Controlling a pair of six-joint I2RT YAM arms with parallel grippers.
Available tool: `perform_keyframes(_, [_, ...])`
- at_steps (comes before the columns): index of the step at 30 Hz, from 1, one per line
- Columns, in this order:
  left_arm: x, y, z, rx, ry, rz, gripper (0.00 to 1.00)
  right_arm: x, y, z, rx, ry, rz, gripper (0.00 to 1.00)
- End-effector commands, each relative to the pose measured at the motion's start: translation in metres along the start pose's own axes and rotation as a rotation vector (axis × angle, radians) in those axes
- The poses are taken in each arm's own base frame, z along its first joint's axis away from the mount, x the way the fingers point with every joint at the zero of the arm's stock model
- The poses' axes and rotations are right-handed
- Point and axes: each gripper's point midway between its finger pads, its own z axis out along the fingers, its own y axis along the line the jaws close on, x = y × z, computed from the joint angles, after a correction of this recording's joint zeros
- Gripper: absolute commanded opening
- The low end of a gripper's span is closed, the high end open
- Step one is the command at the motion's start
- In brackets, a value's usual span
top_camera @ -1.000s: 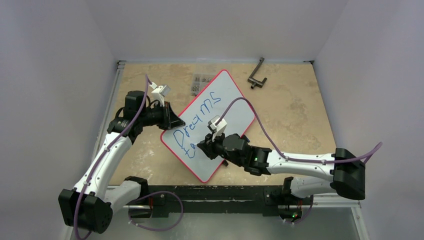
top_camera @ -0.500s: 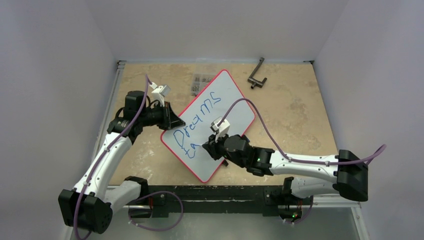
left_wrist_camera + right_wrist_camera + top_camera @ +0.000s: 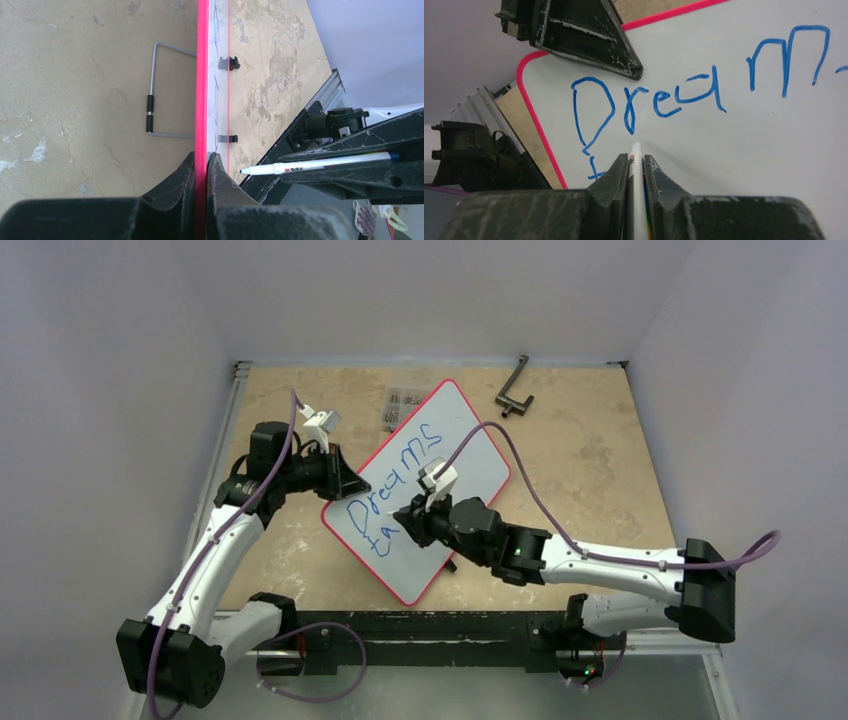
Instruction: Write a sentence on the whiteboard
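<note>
The whiteboard [image 3: 472, 445], white with a red rim, lies slanted in the middle of the table. Blue lettering [image 3: 395, 472] on it reads "Dreams", with "ta" begun on a second line. My left gripper [image 3: 345, 483] is shut on the board's left edge, its jaws pinching the red rim [image 3: 202, 75]. My right gripper [image 3: 408, 518] hovers over the lower half of the board, shut on a white marker [image 3: 636, 148]. The marker's tip points at the white surface just below "Dream" [image 3: 787, 65]. From the left wrist, the marker [image 3: 310, 166] shows close to the board face.
A dark metal crank-shaped tool [image 3: 514, 390] lies at the back right. A small pack of grey parts [image 3: 400, 406] sits behind the board. A grey wire bracket [image 3: 154, 95] lies beside the board's edge. White walls close in on three sides.
My right gripper has shifted a little up and left across the board with the marker. The left arm and the board have stayed put.
</note>
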Motion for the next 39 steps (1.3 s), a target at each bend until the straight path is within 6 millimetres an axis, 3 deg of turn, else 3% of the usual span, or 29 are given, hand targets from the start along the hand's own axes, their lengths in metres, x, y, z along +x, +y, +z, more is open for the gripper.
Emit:
perform_keyframes(1, [0.000,0.021,-0.001,-0.100,-0.009,0.108,0.00,-0.038,0.014,0.011,-0.019,-0.091,-0.004,0.00])
perform_keyframes(7, [0.000,0.021,-0.001,-0.101,-0.009,0.111,0.00,-0.035,0.014,0.025,0.012,-0.065,-0.023,0.00])
perform_keyframes(14, [0.001,0.021,-0.001,-0.100,-0.007,0.109,0.00,-0.014,0.005,0.025,0.036,-0.023,-0.014,0.00])
perform_keyframes(30, [0.000,0.021,-0.001,-0.102,-0.008,0.108,0.00,0.075,-0.032,0.003,0.121,0.145,0.033,0.00])
perform_keyframes(34, [0.001,0.022,-0.001,-0.102,-0.007,0.107,0.00,0.081,-0.037,-0.003,0.132,0.157,0.043,0.00])
perform_keyframes(39, [0.000,0.022,-0.001,-0.105,-0.008,0.109,0.00,0.067,-0.039,-0.006,0.152,0.133,0.034,0.00])
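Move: The marker in the right hand points at the board with its tip just off the surface. The r of "Dreams", where the next stroke begins, lies about 3 cm ahead, 5 cm left and 2 cm below this hand. The D is level, 7 cm left and 2 cm lower; the e is 5 cm ahead, 4 cm left and 2 cm lower. The second line's a is 1 cm ahead, 4 cm left and 5 cm lower. From the left hand, the r lies level, 2 cm right and 3 cm lower. The marker tip comes onto the board at the top of the r and stays on it to draw one straight stroke: the right hand first reaches left and slightly forward about 3 cm, then slides down and right, a little back, some 6 cm, to the end of the a's tail. The left hand keeps the board's edge pinched. ##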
